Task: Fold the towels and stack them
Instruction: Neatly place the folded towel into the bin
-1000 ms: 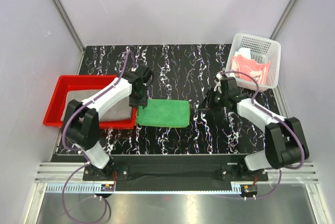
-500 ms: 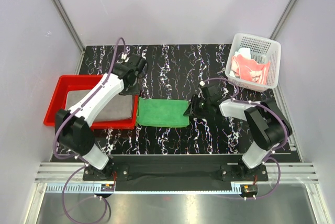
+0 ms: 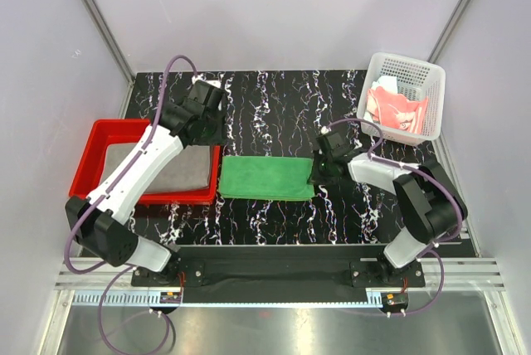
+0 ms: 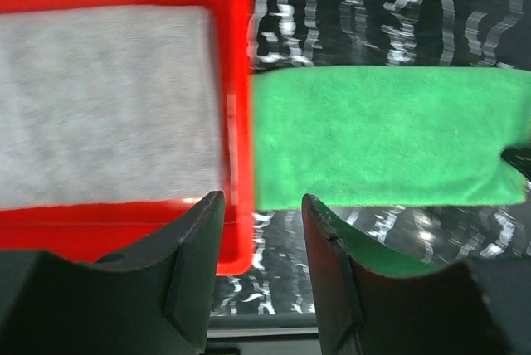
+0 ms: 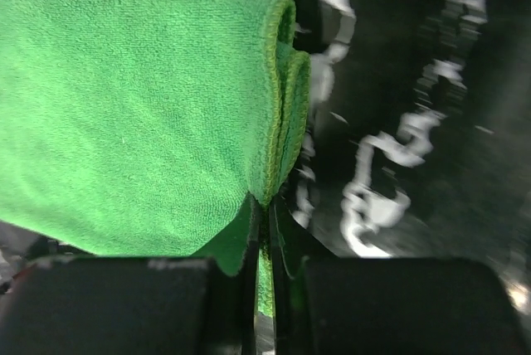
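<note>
A bright green towel (image 3: pixel 265 177) lies folded flat on the black marbled table, just right of the red tray. My right gripper (image 3: pixel 319 166) is shut on its right-hand edge; in the right wrist view the doubled hem of the green towel (image 5: pixel 133 106) is pinched between the closed jaws of the right gripper (image 5: pixel 265 206). My left gripper (image 3: pixel 207 127) hovers open over the tray's far right corner, nothing between its fingers. The left wrist view looks past the left gripper (image 4: pixel 261 206) at the grey towel (image 4: pixel 108 106) and green towel (image 4: pixel 382 135). The grey towel (image 3: pixel 178 168) lies folded in the tray.
The red tray (image 3: pixel 87 164) sits at the left, its right wall (image 4: pixel 236 123) beside the green towel. A white perforated basket (image 3: pixel 431 102) at the back right holds a crumpled salmon-pink towel (image 3: pixel 397 109) and a paler cloth (image 3: pixel 385 84).
My right gripper reached the green towel's right edge and shut on it; that edge now lies further right. My left arm lifted off the towel and swung back over the tray corner.
</note>
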`<state>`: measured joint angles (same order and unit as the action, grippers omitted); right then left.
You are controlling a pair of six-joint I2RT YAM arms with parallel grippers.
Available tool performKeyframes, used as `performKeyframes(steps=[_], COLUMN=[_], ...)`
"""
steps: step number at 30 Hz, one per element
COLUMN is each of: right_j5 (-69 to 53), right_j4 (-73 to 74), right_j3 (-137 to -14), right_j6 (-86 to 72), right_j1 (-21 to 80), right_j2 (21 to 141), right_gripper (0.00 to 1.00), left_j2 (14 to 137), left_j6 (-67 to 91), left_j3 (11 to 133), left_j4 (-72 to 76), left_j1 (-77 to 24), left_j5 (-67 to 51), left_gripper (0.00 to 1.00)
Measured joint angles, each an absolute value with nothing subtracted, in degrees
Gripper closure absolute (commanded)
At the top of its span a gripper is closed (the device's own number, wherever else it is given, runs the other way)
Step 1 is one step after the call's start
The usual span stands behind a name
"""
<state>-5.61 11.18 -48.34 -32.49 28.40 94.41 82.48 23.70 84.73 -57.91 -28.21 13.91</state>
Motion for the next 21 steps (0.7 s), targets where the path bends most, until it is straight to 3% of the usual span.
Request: performKeyframes(steps=[14,17,21], right_j5=[-5.2,-5.6,-5.6], right_j4=[22.6,23.7,24.7], right_j3=[-49.4,-50.1,-50.3], right_j6=[-25.2,-23.9,-23.0], right_j1=[19.1,18.0,17.8], right_j2=[92.1,92.4,91.9], right_gripper=[0.78,0.58,0.52], left_j2=[89.8,93.7,96.4], left_j6=[25.7,27.7,30.9], left_j3=[72.8,71.6,69.1], left_j4=[-45.8,-43.1,-38.4], left_j1=[-33.2,-34.3,-34.8], left_j5=[5.5,4.7,4.3], left_gripper=[0.51,0.5,0.5])
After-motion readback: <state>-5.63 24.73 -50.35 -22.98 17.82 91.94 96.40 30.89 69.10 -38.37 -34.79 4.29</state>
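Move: The left hand hangs high: the green towel's middle is about 15 cm to its right, 1 cm nearer the base and 21 cm below. The red bin's middle is some 25 cm to its left, 4 cm farther out and 18 cm down, with the grey towel in it 23 cm left and 3 cm ahead. For the right hand, already shut on its right end, the green towel's middle lies about 16 cm left and 1 cm ahead; the white basket is roughly 35 cm right and 30 cm ahead. Still pinching the green towel's right end, the right hand drags it along the table to the right, about 7 cm, slowing to a stop and then opening to let it go. Meanwhile the left hand, fingers staying half open, swings right and then sinks steeply, some 14 cm down and 8 cm right, tipping its fingers about 15 degrees more downward towards the towel's left end. ##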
